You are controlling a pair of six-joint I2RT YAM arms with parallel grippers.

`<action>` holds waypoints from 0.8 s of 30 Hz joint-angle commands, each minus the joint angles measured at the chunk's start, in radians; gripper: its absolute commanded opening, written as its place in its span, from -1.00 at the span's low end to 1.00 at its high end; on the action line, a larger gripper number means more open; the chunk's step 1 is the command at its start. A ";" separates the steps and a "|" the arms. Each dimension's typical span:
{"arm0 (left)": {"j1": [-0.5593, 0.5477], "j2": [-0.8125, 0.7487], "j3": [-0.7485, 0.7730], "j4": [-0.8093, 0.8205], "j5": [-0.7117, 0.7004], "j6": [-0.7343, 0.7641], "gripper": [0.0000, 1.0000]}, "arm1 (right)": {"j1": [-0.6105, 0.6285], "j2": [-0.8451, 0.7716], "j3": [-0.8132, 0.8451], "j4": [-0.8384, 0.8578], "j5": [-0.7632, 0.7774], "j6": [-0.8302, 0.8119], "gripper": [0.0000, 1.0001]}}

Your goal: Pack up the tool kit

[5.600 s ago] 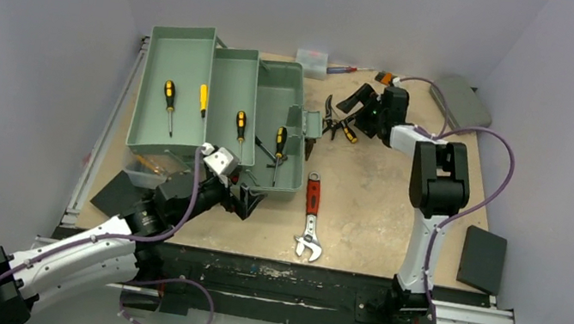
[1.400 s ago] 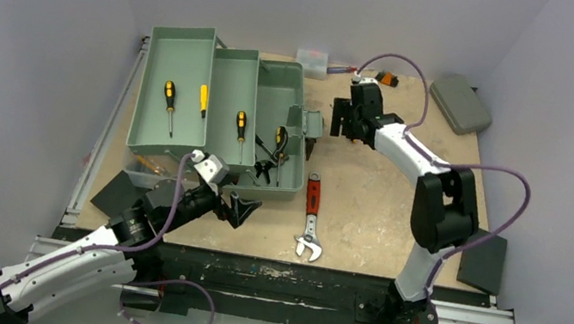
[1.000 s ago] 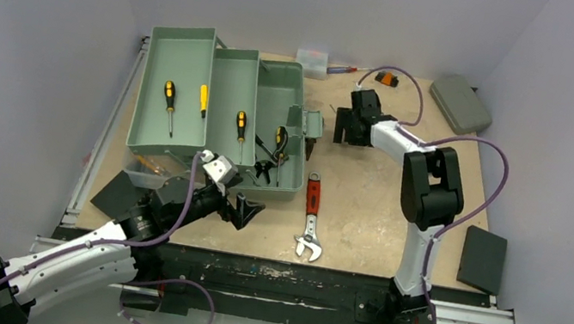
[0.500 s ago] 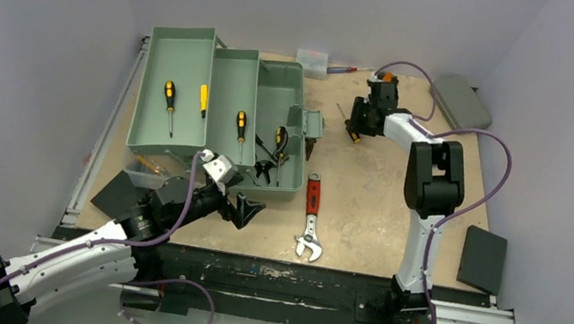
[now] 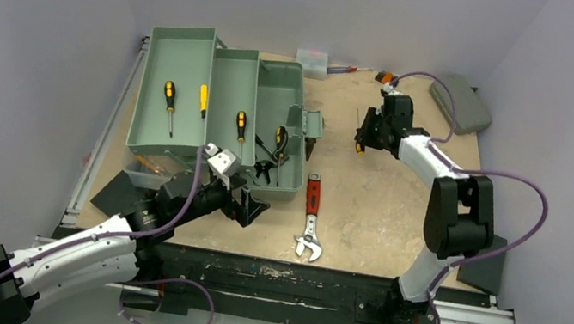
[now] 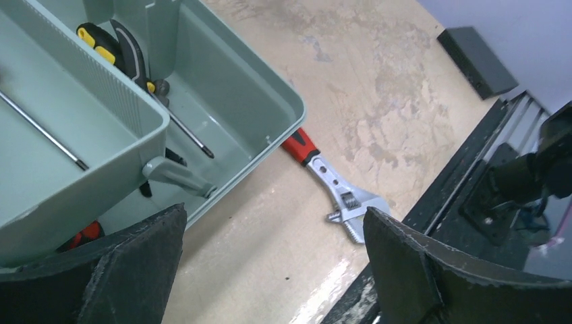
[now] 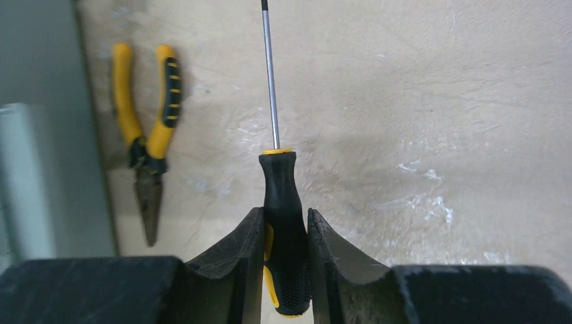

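Observation:
The tool kit (image 5: 223, 104) lies open at the left, its grey-green trays folded out with several screwdrivers in them. My right gripper (image 5: 368, 131) (image 7: 284, 214) hangs over the table right of the box. It is shut on the black-and-yellow handle of a screwdriver (image 7: 280, 182), whose shaft points away. Yellow-handled pliers (image 7: 148, 135) lie on the table beside it. My left gripper (image 5: 246, 206) (image 6: 273, 212) stands open and holds nothing, by the box's near right corner (image 6: 287, 111). A red-handled adjustable wrench (image 5: 310, 218) (image 6: 337, 196) lies just beyond it.
A small flat grey case (image 5: 460, 102) sits at the back right. A black block (image 5: 484, 256) lies at the right edge and a black pad (image 5: 115, 191) at the near left. A small white box (image 5: 313, 60) and an orange-black item (image 5: 384, 77) rest by the back wall.
The right gripper has closed on the screwdriver's handle and shifted right, away from the box. The left gripper has edged slightly toward the front.

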 commanded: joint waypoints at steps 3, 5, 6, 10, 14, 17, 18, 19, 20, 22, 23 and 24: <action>-0.004 0.018 0.218 -0.081 -0.030 -0.235 1.00 | 0.004 -0.240 -0.074 0.085 -0.123 0.044 -0.94; -0.004 0.019 0.279 -0.152 -0.061 -0.273 1.00 | 0.004 -0.298 -0.098 0.106 -0.169 0.056 -0.94; -0.004 0.023 0.310 -0.174 -0.070 -0.283 1.00 | 0.003 -0.329 -0.112 0.120 -0.193 0.063 -0.94; -0.004 0.052 0.436 -0.260 -0.102 -0.292 1.00 | 0.006 -0.450 -0.177 0.206 -0.305 0.109 -0.96; -0.004 0.102 0.529 -0.303 -0.102 -0.289 1.00 | 0.033 -0.557 -0.273 0.351 -0.421 0.208 -1.00; -0.004 0.132 0.577 -0.314 -0.092 -0.282 1.00 | 0.080 -0.629 -0.332 0.434 -0.447 0.260 -1.00; -0.004 0.140 0.589 -0.312 -0.095 -0.280 1.00 | 0.100 -0.649 -0.340 0.440 -0.436 0.268 -1.00; -0.004 0.146 0.597 -0.306 -0.098 -0.280 1.00 | 0.119 -0.673 -0.343 0.440 -0.420 0.270 -1.00; -0.004 0.151 0.603 -0.294 -0.100 -0.280 1.00 | 0.141 -0.685 -0.342 0.437 -0.406 0.270 -1.00; -0.004 0.164 0.621 -0.265 -0.101 -0.286 1.00 | 0.173 -0.707 -0.341 0.434 -0.388 0.275 -1.00; -0.004 0.174 0.634 -0.255 -0.100 -0.290 1.00 | 0.183 -0.715 -0.345 0.442 -0.388 0.284 -1.00; -0.004 0.189 0.653 -0.252 -0.100 -0.296 1.00 | 0.188 -0.723 -0.349 0.453 -0.392 0.295 -1.00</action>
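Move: The right hand already holds the screwdriver just above the table; the open left gripper is some 25 cm back, 27 cm to its left and 9 cm higher. From the right hand the pliers lie about 14 cm left, 1 cm back, and the wrench 12 cm left, 23 cm back, both 4 cm below. From the left hand the screwdriver is 25 cm ahead, 27 cm right and 9 cm lower; the wrench is 16 cm right, level with it, 14 cm below. The right hand lifts its screwdriver some 20 cm, back and left, towards the open left gripper, also rising. ##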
